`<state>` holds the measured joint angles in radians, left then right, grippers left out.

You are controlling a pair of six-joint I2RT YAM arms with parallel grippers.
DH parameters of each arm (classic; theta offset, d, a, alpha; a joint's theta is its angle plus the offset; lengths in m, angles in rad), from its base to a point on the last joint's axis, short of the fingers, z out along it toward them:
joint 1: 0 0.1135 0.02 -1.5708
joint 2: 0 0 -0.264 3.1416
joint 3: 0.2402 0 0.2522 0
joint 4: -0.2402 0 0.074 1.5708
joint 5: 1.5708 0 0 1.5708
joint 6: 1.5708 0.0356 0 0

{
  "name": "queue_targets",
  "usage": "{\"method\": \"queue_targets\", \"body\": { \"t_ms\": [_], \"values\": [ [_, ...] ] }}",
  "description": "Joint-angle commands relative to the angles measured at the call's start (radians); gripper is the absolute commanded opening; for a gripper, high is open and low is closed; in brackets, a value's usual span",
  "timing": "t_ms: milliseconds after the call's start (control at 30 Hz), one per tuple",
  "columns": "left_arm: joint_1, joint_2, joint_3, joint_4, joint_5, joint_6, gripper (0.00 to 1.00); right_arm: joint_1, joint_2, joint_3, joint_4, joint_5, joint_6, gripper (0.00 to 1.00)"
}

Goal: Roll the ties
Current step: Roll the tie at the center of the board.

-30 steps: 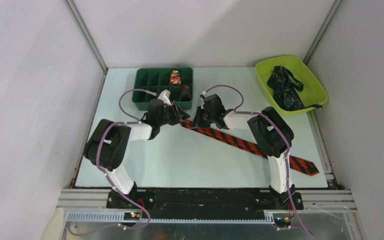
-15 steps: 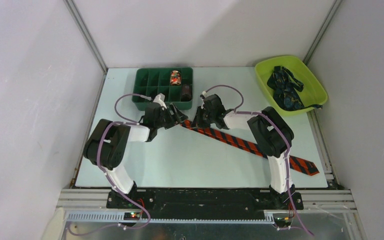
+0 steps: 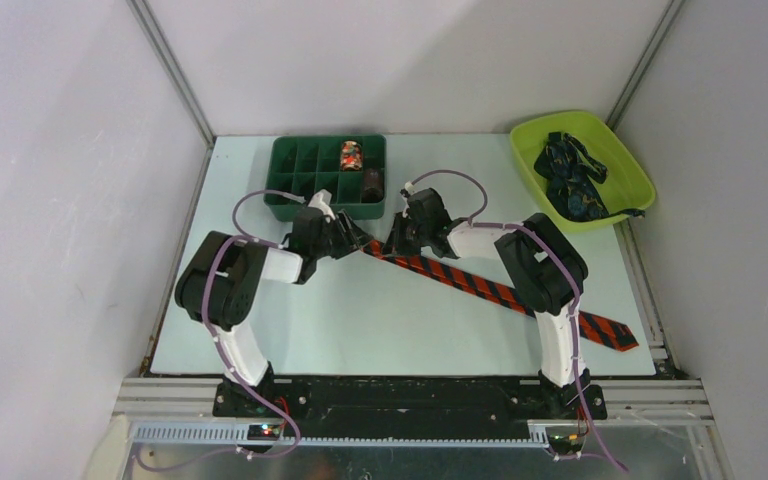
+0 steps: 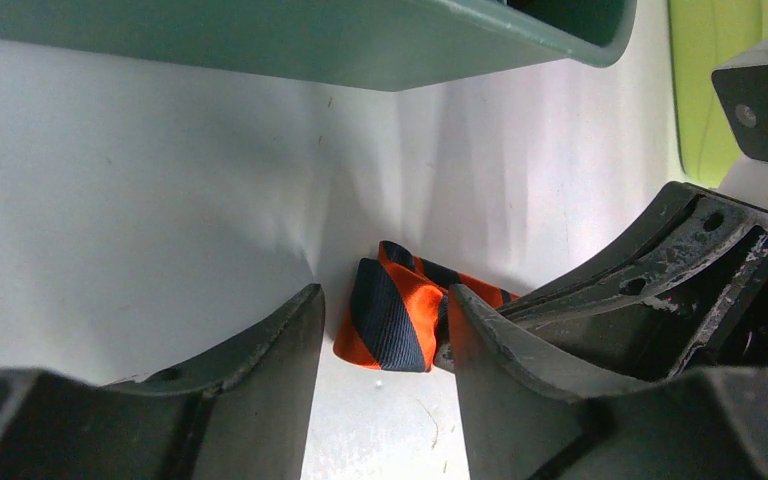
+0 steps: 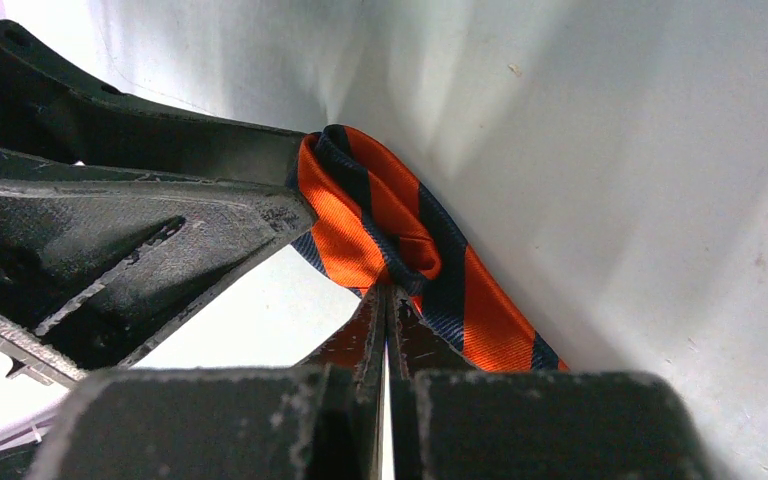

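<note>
A red-orange tie with black stripes (image 3: pixel 480 287) lies diagonally across the table, its upper-left end curled into a small fold (image 4: pixel 395 320). My left gripper (image 3: pixel 357 240) is open, and in the left wrist view its fingertips (image 4: pixel 385 295) straddle that fold, the right finger against it and a gap on the left. My right gripper (image 3: pixel 392 243) is shut. Its joined tips (image 5: pixel 388 292) press on the curl of the tie (image 5: pixel 380 215) from the other side, and no fabric shows between them.
A green compartment tray (image 3: pixel 326 139) sits just behind the grippers with two small rolls (image 3: pixel 351 155) in it. A lime-green bin (image 3: pixel 520 150) at the back right holds dark navy ties (image 3: pixel 570 180). The tie's wide end reaches the right front edge.
My left arm's elbow has swung slightly right and its gripper has drawn back a little to the left. The tie and the right arm have stayed put.
</note>
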<state>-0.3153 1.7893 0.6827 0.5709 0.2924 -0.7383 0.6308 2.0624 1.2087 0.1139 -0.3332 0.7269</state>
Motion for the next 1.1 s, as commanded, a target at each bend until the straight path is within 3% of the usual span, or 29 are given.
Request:
{"method": "queue_targets", "body": {
  "t_ms": [0, 233, 600, 900, 1067],
  "values": [
    [0.002, 0.017, -0.004, 0.041, 0.020, -0.008, 0.55, -0.008, 0.009, 0.015, -0.001, 0.026, -0.007, 0.00],
    [0.002, 0.017, -0.018, 0.042, 0.020, -0.004, 0.51, -0.008, 0.010, 0.015, 0.000, 0.025, -0.008, 0.00],
    [0.000, 0.003, -0.021, 0.050, 0.037, -0.004, 0.37, -0.012, 0.011, 0.015, 0.001, 0.022, -0.007, 0.00],
    [-0.001, -0.019, -0.024, 0.055, 0.044, -0.003, 0.20, -0.012, 0.005, 0.015, 0.001, 0.024, -0.008, 0.00],
    [-0.006, -0.040, -0.010, 0.032, 0.040, 0.016, 0.04, -0.012, 0.000, 0.015, 0.002, 0.025, -0.009, 0.00]
  ]
}}
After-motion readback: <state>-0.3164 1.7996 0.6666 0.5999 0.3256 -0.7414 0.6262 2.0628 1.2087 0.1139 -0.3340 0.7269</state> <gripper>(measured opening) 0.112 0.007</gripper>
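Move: The tie's folded end lies practically between the left hand's open fingertips, about 1 cm to the right and 1 cm below. The green tray's middle is roughly 15 cm ahead of the left hand and 8 cm to its left; the right fingertips sit about 3 cm to its right and 2 cm back. From the right hand, that tie end is some 2 cm to the left and 1 cm ahead. The tie's folded end is what the left hand closes on: its half-open fingers shut almost completely and pinch the striped cloth from both sides, while the hand eases only about half a centimetre back and down, its wrist barely turning. Beside it the right hand stays put, its already shut fingertips still on the fold. ##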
